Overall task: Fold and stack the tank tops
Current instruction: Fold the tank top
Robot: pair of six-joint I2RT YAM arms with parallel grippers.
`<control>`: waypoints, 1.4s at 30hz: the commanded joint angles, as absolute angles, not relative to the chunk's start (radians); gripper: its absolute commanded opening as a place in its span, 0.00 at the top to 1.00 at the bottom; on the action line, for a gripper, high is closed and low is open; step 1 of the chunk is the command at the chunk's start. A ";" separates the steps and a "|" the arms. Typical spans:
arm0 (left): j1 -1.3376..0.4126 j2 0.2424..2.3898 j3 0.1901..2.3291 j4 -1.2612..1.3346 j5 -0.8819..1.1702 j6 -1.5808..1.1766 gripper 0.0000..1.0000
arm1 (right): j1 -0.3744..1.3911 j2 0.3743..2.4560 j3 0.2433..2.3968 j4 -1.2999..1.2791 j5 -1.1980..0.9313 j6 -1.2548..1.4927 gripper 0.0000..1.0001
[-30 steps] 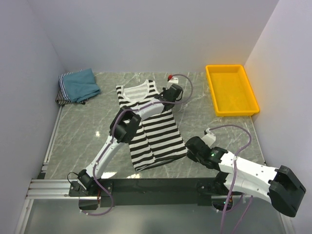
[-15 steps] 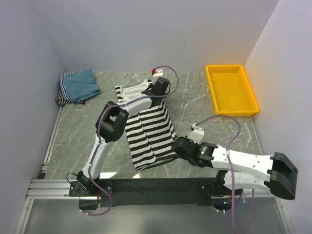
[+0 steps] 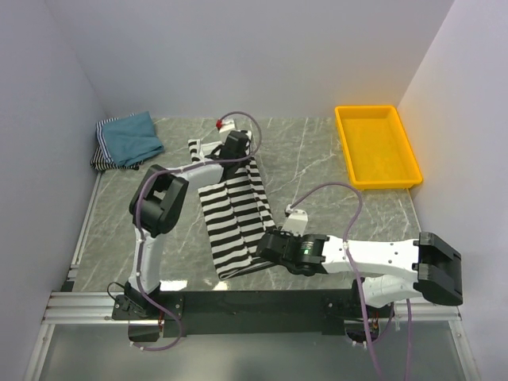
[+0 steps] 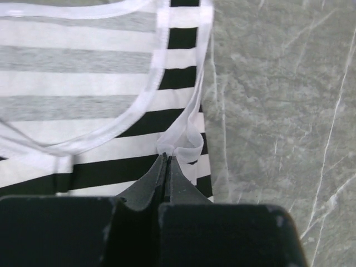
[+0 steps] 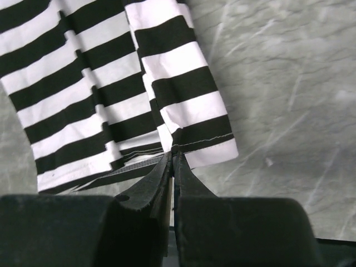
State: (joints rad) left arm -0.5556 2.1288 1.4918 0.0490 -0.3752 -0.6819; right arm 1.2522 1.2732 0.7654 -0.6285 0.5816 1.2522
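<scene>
The black-and-white striped tank top [image 3: 234,210] lies mid-table, its right side lifted and carried over toward the left. My left gripper [image 3: 235,149] is shut on its white armhole trim [image 4: 181,143] at the underarm. My right gripper [image 3: 268,248] is shut on the bottom hem [image 5: 192,142] at the near end. The teal-blue tank top [image 3: 131,136] lies folded at the far left corner on a finely striped folded one [image 3: 101,157].
A yellow plastic tray [image 3: 376,146] stands at the back right. White walls close the table on three sides. The grey marble tabletop [image 3: 317,171] shows between the striped top and the tray.
Both grippers have moved left over the last second, drawing the striped top's right edge over its middle. The garment looks narrower now.
</scene>
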 commanded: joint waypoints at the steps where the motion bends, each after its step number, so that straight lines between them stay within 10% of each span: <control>1: -0.531 2.026 1.421 0.149 -0.344 -0.741 1.00 | 1.276 1.298 0.822 -0.605 0.603 1.233 0.99; 42: -0.416 1.911 1.180 0.156 -0.327 -0.825 0.99 | 1.405 1.459 0.925 -0.526 0.532 1.181 0.99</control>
State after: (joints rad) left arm -0.4240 1.9327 1.1801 0.1448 -0.3328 -0.8089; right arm 1.3918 1.4525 0.8955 -0.5541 0.5301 1.1805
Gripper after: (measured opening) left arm 0.012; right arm 0.062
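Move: Both hands already hold the striped tank top's right side edge, some 5 cm above the table. From the left hand, the bottom of the neckline lies about 7 cm left and 2 cm back; the right shoulder strap is roughly 8 cm ahead, 1 cm to the right, and the left strap 15 cm left and 4 cm ahead. From the right hand, the centre of the hem is about 5 cm left and 3 cm back, the hem's left corner 12 cm left and 7 cm back. Leftward together, both arms carry the pinched side edge in over the striped tank top, towards its centre line: the left hand about 8 cm to the neckline's bottom, the right about 6.5 cm along the hem. Both also draw back some 3 cm, staying nearly level, and turn roughly 10 degrees counter-clockwise. The fingers stay shut on the cloth. ##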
